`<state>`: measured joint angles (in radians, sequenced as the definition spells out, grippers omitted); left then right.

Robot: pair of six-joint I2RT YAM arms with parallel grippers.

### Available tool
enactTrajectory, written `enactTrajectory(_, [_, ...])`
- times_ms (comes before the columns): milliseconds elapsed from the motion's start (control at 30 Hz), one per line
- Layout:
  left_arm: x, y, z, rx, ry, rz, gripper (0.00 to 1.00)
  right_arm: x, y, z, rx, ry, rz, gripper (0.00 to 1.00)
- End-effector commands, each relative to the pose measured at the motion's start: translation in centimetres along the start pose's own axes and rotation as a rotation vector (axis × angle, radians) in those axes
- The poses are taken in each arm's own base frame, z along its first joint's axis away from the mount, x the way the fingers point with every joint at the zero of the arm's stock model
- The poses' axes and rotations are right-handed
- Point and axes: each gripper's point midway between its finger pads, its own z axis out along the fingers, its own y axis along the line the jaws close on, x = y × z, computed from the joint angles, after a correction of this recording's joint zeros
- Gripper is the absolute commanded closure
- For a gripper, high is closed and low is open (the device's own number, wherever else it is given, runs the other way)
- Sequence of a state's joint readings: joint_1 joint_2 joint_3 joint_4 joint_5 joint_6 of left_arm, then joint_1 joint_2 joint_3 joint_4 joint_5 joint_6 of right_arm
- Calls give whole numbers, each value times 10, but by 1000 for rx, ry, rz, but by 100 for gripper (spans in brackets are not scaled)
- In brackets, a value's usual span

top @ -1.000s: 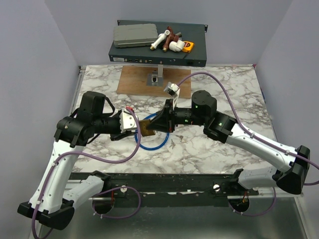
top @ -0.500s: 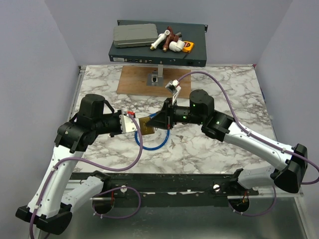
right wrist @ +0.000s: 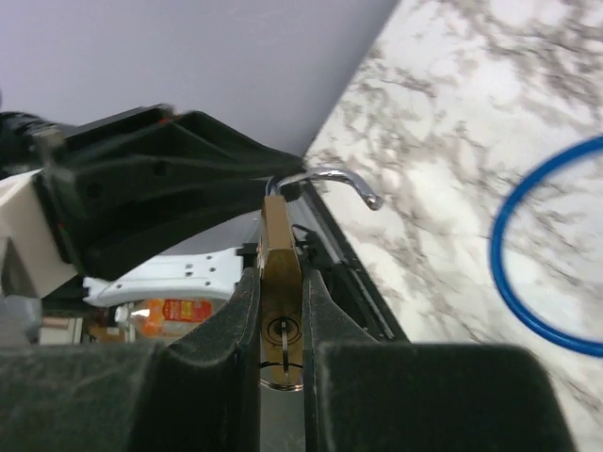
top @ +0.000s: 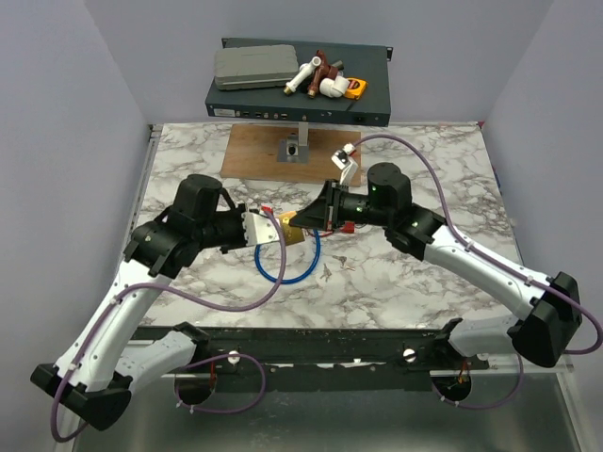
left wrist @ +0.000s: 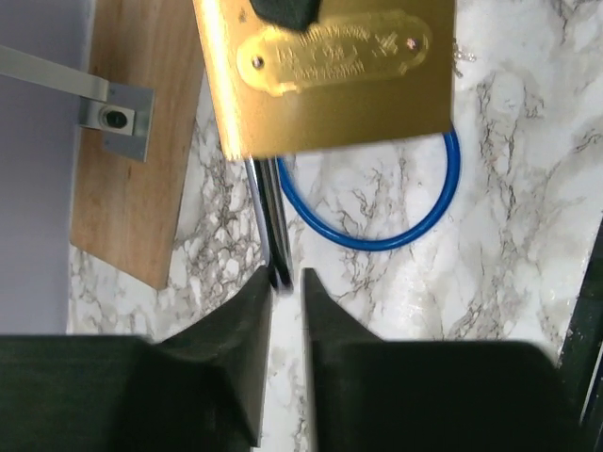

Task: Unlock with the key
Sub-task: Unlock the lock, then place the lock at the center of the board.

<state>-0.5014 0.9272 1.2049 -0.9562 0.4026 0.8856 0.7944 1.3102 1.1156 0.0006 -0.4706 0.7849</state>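
Note:
A brass padlock (top: 293,232) hangs above the marble table between my two grippers. My right gripper (right wrist: 281,273) is shut on the padlock body (right wrist: 280,247), one finger on each flat face. The key (right wrist: 283,347) sits in the keyhole at the body's bottom end, with a thin ring below it. A red bit (top: 350,226) shows under the right gripper. The silver shackle (right wrist: 325,177) curves out of the body, its free end clear of it. My left gripper (left wrist: 285,275) is slightly open at the shackle (left wrist: 268,217), below the brass body (left wrist: 330,85).
A blue cable loop (top: 288,267) lies on the table under the padlock. A wooden board (top: 254,153) with a metal bracket (top: 292,149) sits behind. A black rack unit (top: 377,102) with a grey box and fittings stands at the far edge.
My left gripper is opening at the shackle. Both grippers and the padlock have shifted right and toward the far side, and the right wrist has turned.

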Motion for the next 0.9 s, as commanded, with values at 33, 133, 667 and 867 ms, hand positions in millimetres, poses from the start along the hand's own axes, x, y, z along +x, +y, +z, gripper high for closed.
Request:
enactTrajectory(33, [19, -17, 9, 76, 107, -189, 50, -45, -58, -11, 139, -173, 136, 99])
enactTrajectory(133, [16, -13, 14, 80, 115, -241, 34, -44, -69, -16, 160, -170, 158, 99])
enactTrajectory(667, [15, -10, 6, 121, 188, -437, 2, -73, -205, -116, 551, -370, 262, 99])
enactTrajectory(867, [27, -15, 9, 150, 233, -518, 1, -88, -260, -166, 835, -485, 166, 99])
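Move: The right hand holds the brass padlock, its shackle already swung open; the open table it heads for lies about 20 cm ahead, 25 to the right and 30 below. The red lock lies roughly 22 cm ahead of that hand and 15 right, the keys 10 ahead and 11 right, the blue cable's loop 15 ahead and 2 left, all about 30 below. The padlock sits about 6 cm right of the left hand, level with it front to back and 2 above. The left fingers let go of the padlock's shackle and spread wide, that hand dipping about 3 cm, bobbing up and sinking again as it tips some 25 degrees downward and turns counter-clockwise. The right hand keeps its pinch on the padlock and carries it right by about 21 cm, forward 15 and down 13, away from the left hand, swinging clockwise some 45 degrees. ##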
